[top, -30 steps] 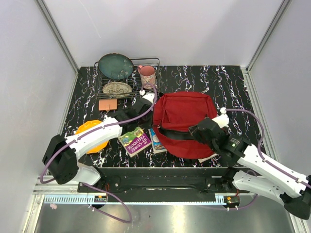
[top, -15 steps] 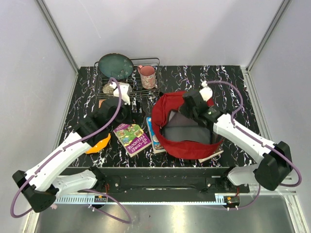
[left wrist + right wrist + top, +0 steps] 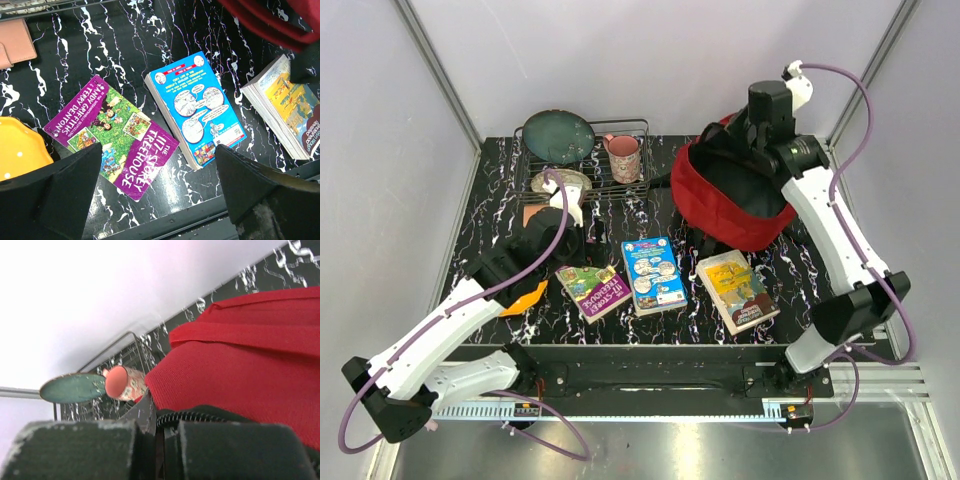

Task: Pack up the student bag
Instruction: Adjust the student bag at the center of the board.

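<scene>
The student bag (image 3: 732, 200), dark red, hangs lifted off the table at the back right, its mouth facing forward. My right gripper (image 3: 752, 128) is shut on the black edge at its top; in the right wrist view the red fabric (image 3: 250, 365) fills the right side of the frame above the gripper (image 3: 157, 440). Three books lie flat in front: a purple one (image 3: 595, 290), a blue one (image 3: 655, 274) and a yellow one (image 3: 738, 290). My left gripper (image 3: 592, 240) hovers open above the purple book (image 3: 112, 137) and blue book (image 3: 197, 107), holding nothing.
A wire dish rack (image 3: 620, 130) at the back left holds a green plate (image 3: 558, 136), a pink mug (image 3: 623, 155) and a patterned dish (image 3: 560, 180). A pink wallet (image 3: 15, 42) and an orange plate (image 3: 20, 150) lie left of the books.
My right arm raised the bag up and back to the right, uncovering the yellow book. My left gripper let go, opened and drew back to the left. The books have stayed in place.
</scene>
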Motion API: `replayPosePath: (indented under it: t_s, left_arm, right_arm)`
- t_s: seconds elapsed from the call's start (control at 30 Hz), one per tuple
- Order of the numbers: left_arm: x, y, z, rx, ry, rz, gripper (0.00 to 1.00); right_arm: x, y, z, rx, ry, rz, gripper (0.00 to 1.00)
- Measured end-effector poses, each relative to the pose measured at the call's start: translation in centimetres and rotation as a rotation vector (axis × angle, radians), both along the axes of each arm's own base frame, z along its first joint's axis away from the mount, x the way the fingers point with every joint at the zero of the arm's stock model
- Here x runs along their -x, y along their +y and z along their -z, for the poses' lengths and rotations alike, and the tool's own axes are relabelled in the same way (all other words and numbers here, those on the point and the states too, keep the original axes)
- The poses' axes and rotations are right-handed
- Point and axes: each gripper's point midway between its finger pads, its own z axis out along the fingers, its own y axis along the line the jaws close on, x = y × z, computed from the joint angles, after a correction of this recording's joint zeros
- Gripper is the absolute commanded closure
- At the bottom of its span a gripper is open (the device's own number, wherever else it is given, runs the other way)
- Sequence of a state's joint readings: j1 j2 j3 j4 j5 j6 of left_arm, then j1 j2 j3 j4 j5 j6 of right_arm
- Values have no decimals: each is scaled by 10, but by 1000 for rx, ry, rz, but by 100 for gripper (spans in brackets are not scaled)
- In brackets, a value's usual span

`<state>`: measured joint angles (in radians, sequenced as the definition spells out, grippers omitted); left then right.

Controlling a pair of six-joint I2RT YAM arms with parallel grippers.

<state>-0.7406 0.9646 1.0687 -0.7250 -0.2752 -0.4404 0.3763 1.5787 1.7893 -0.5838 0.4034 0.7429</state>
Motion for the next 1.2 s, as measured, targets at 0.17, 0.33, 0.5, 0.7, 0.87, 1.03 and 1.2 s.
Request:
replayPosePath:
  t_s: [0.17,0.33,0.5,0.7,0.87,1.03,1.2]
  left_arm:
    - [0,0,0,1,1,0,1]
    - [0,0,0,4,3,-3,1]
    - [3,1,12,-7,26,-6,1]
    - [4,-2,19,-8,46,7,1]
    - [4,-19,25,26,84,56,1]
    - [9,-51,27,109,111,151,1]
    - [26,-99,35,169,159,283,1]
  right_arm:
    - [-27,14,-18,22,-30,-42,100]
    - [-36,40,37,4,73,-144,100]
    - [-1,51,157,0,303,-216,100]
    - [43,73,199,8,411,-334,36]
    - [60,74,158,10,334,-404,2]
    - [91,36,100,71,191,-336,0]
    - [140,-23,87,108,133,-194,0]
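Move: My right hand holds the student bag up by its edge. The spot for the bag lies about 9 cm to the left, 4 cm back and some 30 cm below; the yellow book is roughly 24 cm back and 5 cm left, the blue book 20 cm back and 26 cm left, both around 35 cm lower. From my open left hand that spot is some 18 cm ahead, 37 cm right and 19 cm below. I carry the bag a few centimetres farther out, then swing my right hand down about 20 cm, back and left, tipping the fingers down some 25 degrees. Low behind the books I open and let go, then draw back, right and up off the bag. My left hand, still open, then travels about 10 cm right towards the blue book and the bag, sinking slightly. ##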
